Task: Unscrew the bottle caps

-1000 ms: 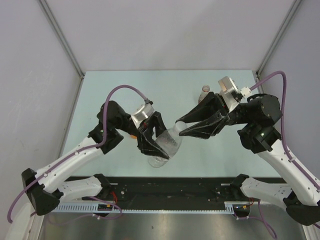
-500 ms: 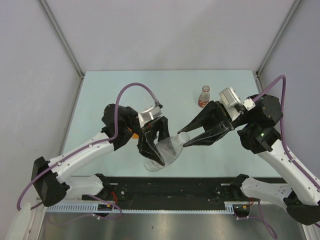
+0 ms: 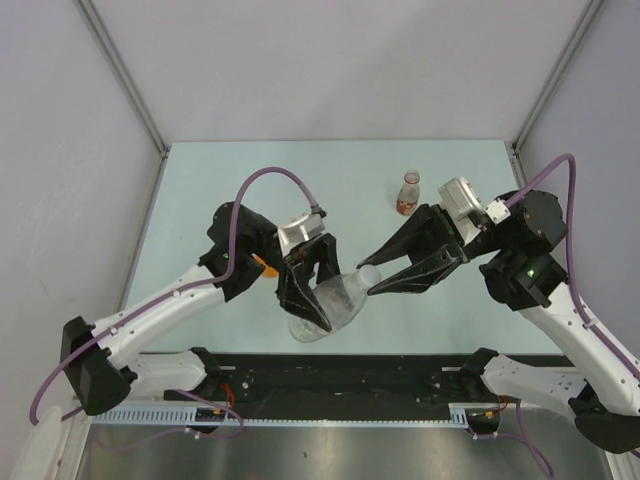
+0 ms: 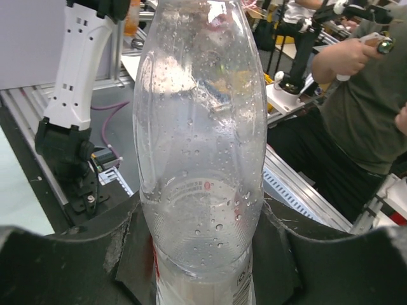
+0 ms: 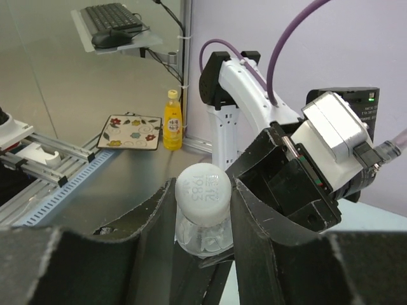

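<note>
My left gripper [image 3: 312, 300] is shut on the body of a clear plastic bottle [image 3: 338, 298] and holds it tilted above the table's near edge, neck pointing right. In the left wrist view the droplet-covered bottle [image 4: 200, 127] fills the space between my fingers [image 4: 76, 254]. My right gripper [image 3: 372, 280] is shut on the bottle's white cap [image 3: 367, 277]. In the right wrist view the cap [image 5: 203, 185] sits squeezed between both fingers. A small bottle with a reddish label and a pale cap [image 3: 408, 192] stands upright at the back right.
A bit of something orange [image 3: 266, 266] peeks from behind my left arm and is mostly hidden. Grey walls close off the table [image 3: 220, 180] at the left, back and right. A black rail [image 3: 340, 375] runs along the near edge.
Both grippers and the clear bottle have moved slightly right and nearer. The right arm has moved slightly nearer, uncovering the rest of the small bottle. Over the last half second almost nothing moved.
</note>
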`<state>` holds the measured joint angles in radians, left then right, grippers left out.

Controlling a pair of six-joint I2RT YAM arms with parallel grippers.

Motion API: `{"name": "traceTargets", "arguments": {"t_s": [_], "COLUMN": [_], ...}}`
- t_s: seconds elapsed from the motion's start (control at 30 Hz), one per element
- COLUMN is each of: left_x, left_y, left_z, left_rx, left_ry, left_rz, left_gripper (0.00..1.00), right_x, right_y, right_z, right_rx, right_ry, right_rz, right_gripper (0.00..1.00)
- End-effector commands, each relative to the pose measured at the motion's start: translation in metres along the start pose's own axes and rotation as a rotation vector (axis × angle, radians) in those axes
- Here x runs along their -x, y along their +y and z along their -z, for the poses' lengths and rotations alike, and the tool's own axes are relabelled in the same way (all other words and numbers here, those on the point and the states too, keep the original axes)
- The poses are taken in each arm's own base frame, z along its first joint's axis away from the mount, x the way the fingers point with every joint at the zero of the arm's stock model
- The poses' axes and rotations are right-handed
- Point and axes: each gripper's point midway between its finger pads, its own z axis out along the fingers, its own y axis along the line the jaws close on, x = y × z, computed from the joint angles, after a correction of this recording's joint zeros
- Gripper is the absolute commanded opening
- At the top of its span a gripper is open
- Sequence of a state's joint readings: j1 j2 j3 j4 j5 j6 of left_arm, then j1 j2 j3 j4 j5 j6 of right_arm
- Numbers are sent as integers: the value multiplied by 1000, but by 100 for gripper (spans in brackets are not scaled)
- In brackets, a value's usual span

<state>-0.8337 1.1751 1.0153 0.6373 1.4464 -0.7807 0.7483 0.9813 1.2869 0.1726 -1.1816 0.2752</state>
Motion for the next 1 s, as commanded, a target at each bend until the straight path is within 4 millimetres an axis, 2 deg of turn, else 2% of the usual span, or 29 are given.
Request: {"name": "traceTargets", "arguments": {"t_s": [0.0,0.03,0.1,0.13,0.33,0.47,0.5,0.6,0.63,0.8,0.97], "left_x": [46,46,47,48,47,53,55,63,66,75,75], "left_y": [3,3,6,6,16,29,39,48,59,77,92], "left_z": [1,1,2,3,7,15,20,33,42,79,110], "left_rx": [144,147,164,170,232,350,420,552,645,910,1115], "left_ry": [-102,-104,-109,-110,-119,-151,-166,-196,-223,-292,-315], "left_rz": [-199,-198,-200,-202,-201,-218,-228,-277,-273,-312,-304], "left_gripper": [0,0,0,0,0,0,0,0,0,0,3], "right_x": [-24,-24,-24,-24,-25,-20,-19,-18,-18,-21,-6], "right_y": [5,4,4,2,-3,-15,-22,-36,-40,-69,-93], "right_z": [3,3,3,4,6,10,14,22,24,45,68], "right_rx": [3,-7,-12,-24,-84,-184,-237,-349,-380,-602,-821], "right_ry": [62,61,61,60,58,35,28,15,14,8,-76], "right_rz": [-163,-166,-171,-175,-190,-182,-179,-183,-177,-166,-167], "right_gripper": [43,51,58,66,83,86,87,87,87,87,87]}}
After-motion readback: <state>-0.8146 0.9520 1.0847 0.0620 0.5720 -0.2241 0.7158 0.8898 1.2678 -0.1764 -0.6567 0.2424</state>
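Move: The right fingers still pinch the bottle's white cap, which sits right at their pads, while the left hand holds the bottle body; from the left hand that cap is about 8 cm to the right, 3 ahead and 9 above. On the table some 40 cm below the right hand, an uncapped bottle stands roughly 38 cm ahead and 16 to the right, and an orange bottle about 24 cm ahead and 22 to the left. The right hand lets go of the white cap, opening its fingers wide as it sinks about 2.5 cm, then travels forward some 8 cm level, turning roughly 30 degrees clockwise and tipping some 15 degrees. The left hand keeps its grip on the bottle body and carries the bottle away from the opening fingers, up about 4 cm and forward about 11 cm, mostly in the second half, while it swings round some 50 degrees counter-clockwise. ##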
